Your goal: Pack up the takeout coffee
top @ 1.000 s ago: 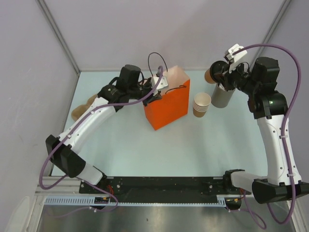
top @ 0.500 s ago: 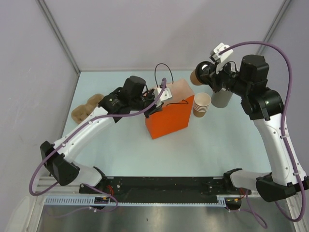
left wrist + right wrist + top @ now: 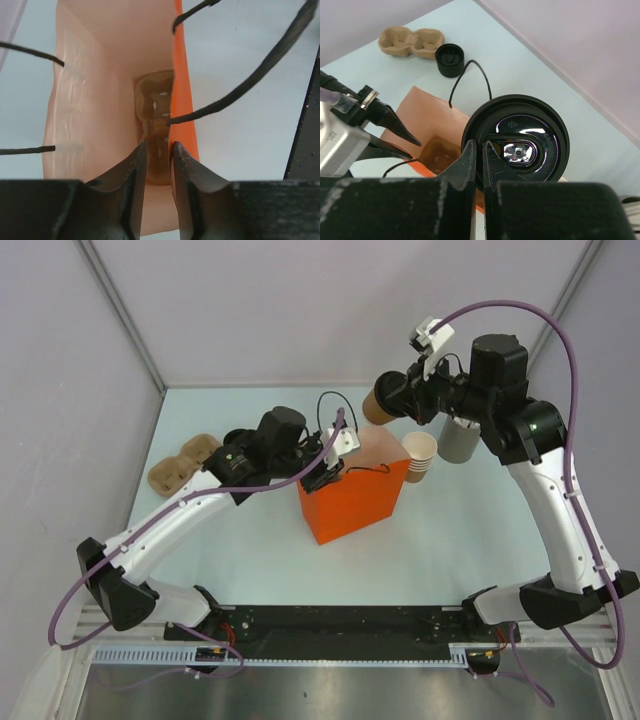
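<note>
The takeout coffee, a tan paper cup [image 3: 377,406] capped with a black lid [image 3: 520,145], hangs tilted in the air over the far end of the orange bag [image 3: 352,498]. My right gripper [image 3: 480,147] is shut on the lid's rim. The bag's mouth [image 3: 427,125] gapes below it, with a brown cardboard carrier [image 3: 156,107] lying inside. At the bag's left top edge my left gripper [image 3: 159,147] has its jaws slightly parted. The orange wall [image 3: 184,125] runs along the inner side of its right finger, and the black handles arch past.
A stack of tan cups [image 3: 420,456] and a grey cylinder [image 3: 460,442] stand to the right of the bag. A second cardboard carrier [image 3: 183,462] lies at the far left, with a stack of black lids [image 3: 450,60] next to it. Grey walls enclose the table.
My right arm has carried the lidded cup leftward from beside the grey cylinder to above the bag. The left arm and bag have shifted slightly nearer, and the left jaws have parted.
</note>
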You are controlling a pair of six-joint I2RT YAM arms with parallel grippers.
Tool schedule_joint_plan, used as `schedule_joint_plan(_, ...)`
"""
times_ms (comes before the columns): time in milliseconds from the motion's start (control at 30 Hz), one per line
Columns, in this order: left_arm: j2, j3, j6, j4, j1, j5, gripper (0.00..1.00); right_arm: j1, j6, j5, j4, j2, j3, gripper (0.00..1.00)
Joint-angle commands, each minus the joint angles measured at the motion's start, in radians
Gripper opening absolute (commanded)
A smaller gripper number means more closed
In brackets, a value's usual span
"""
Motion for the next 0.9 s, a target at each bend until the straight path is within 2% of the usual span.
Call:
schedule_joint_plan(0, -0.029, -0.011, -0.034, 0.022, -0.008, -0.033, 0.35, 0.019, 0.054, -0.069, -0.006, 0.009, 0.031, 0.00)
schedule_joint_plan(300, -0.020, 0.103, -0.017, -0.030, -0.007, -0.050, 0.72, 0.053, 0.074, -0.103, -0.008, -0.024, -0.027, 0.00)
schedule_joint_plan(400, -0.020, 0.155, -0.005, -0.048, -0.007, -0.058, 0.79, 0.055, 0.080, -0.119, -0.009, -0.033, -0.048, 0.00)
schedule_joint_plan(500, -0.020, 0.195, 0.006, -0.062, -0.007, -0.065, 0.85, 0.059, 0.084, -0.133, -0.006, -0.048, -0.084, 0.00)
schedule_joint_plan(667, -0.017, 0.258, 0.024, -0.071, 0.004, -0.108, 0.88, 0.067, 0.069, -0.124, -0.012, -0.059, -0.116, 0.00)
schedule_joint_plan(867, -0.011, 0.236, 0.056, 0.003, 0.047, -0.208, 0.93, 0.107, 0.034, -0.077, -0.023, -0.044, -0.137, 0.00)
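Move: The open mouth of the orange bag, for which the cup in the right hand is meant, lies about 9 cm to that hand's left, 4 cm back and 15 cm below. The cup stack stands some 7 cm ahead, 7 cm to the right and 38 cm below; the straw holder about 13 cm ahead, 20 cm right and 37 cm below. From the left hand, its fingers already parting around the near rim, the mouth's middle is 5 cm ahead and 8 cm right, at about its height. The lidded coffee cup, still pinched at its lid by the right fingers, is carried down and back about 4 cm each and some 3 cm left towards the bag's mouth, the hand tipping down and turning slightly counter-clockwise. The bag's near rim is let go: the left fingers spread nearly fully, pause in place, then rise about 8 cm clear of it, tipping up some 10 degrees and easing forward at the end. ##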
